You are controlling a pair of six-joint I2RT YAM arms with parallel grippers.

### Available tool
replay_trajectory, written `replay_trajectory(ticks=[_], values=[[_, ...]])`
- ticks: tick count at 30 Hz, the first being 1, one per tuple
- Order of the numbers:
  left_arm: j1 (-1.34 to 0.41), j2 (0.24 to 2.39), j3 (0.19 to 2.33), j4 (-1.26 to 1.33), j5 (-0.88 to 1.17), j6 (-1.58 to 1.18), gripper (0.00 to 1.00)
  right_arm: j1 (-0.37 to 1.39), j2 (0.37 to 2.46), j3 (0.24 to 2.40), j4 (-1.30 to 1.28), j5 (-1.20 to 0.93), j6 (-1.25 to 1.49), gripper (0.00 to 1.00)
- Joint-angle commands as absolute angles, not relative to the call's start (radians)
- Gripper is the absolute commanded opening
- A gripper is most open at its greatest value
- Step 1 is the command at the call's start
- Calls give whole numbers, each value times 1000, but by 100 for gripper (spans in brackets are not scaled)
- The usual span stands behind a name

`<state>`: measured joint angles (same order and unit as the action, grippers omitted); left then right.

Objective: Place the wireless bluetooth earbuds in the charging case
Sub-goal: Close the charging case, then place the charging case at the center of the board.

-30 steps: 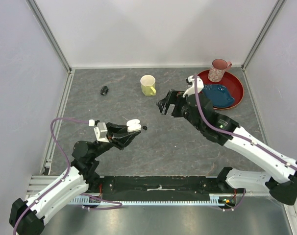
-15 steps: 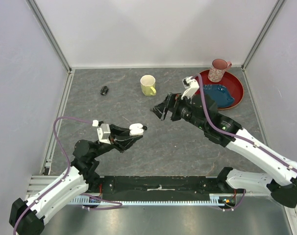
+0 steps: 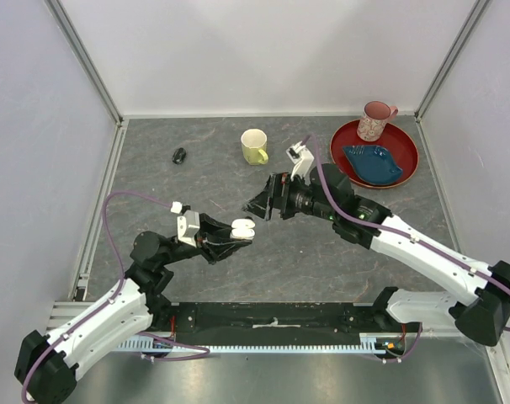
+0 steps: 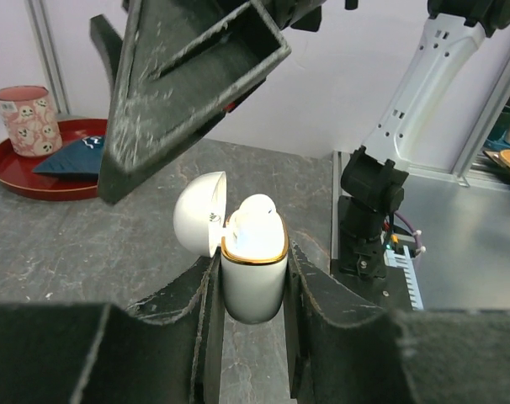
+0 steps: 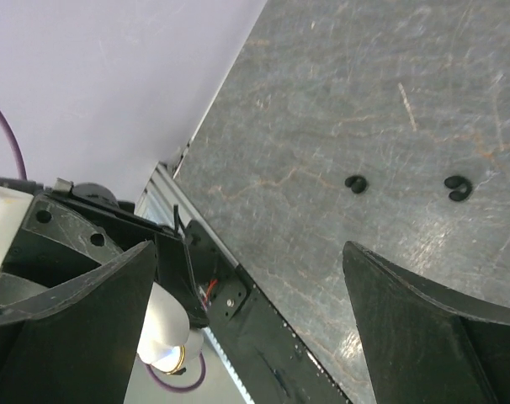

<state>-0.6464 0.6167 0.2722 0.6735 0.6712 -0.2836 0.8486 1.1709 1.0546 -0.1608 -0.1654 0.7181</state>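
Observation:
My left gripper is shut on the white charging case, held upright with its lid hinged open; the same gripper and case show from above. The case's glossy white inside shows in the gold-rimmed opening, washed out by glare. My right gripper hangs open just above and right of the case, nothing between its fingers. Two tiny black earbuds lie apart on the grey table below it. The case shows at that view's lower left.
A yellow mug stands at the back centre. A small black object lies at the back left. At the back right, a red plate holds a pink cup and a blue dish. Metal rails edge the table.
My right gripper has swung left and toward the near edge, closing in on the held case. My left gripper has shifted slightly right with the case still in it.

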Motion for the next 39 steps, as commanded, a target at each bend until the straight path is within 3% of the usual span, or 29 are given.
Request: replay_trajectory(ticks=[1,16,20,25,33,39], values=[[-647,630,322,681,712,-270,2,848,1216,1075,-143,-276,709,98],[-647,663,324,663,595,-317,2,848,1160,1031,-222,-298,606,98],[-649,709,400,548,557,-373,2,850,1088,984,-253,-22,679,98],[-647,908,576,279,548,-446,2,847,931,927,-417,529,892,98],[-664,1285,776,225,532,-560,2,841,792,910,-586,709,986,98],[-693,1600,905,353,561,-722,2,839,723,917,-655,778,991,98]])
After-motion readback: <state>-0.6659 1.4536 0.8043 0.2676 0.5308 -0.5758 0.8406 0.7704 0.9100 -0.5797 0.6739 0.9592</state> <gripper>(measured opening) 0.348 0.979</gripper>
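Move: The open lid of the white charging case, held in the left fingertips, lies about 6 cm to the right hand's left, 7 cm back and 3 cm lower. The case body is roughly 2 cm back of the lid. From the left hand, the lid is about 3 cm right, 2 cm ahead and 2 cm up. On the table, some 25 cm below the right hand, one black bit lies about 5 cm ahead and 5 cm left, another 1 cm ahead and 14 cm left. The case stays pinched in the left hand, nearly still at first, while the wide-open right hand eases about 3 cm back and down, bringing its near finger onto the raised lid, then sweeps away to the right, swinging clockwise. The left hand then carries the case forward, down and right, rolling and dipping its fingertips by some 50 degrees. ##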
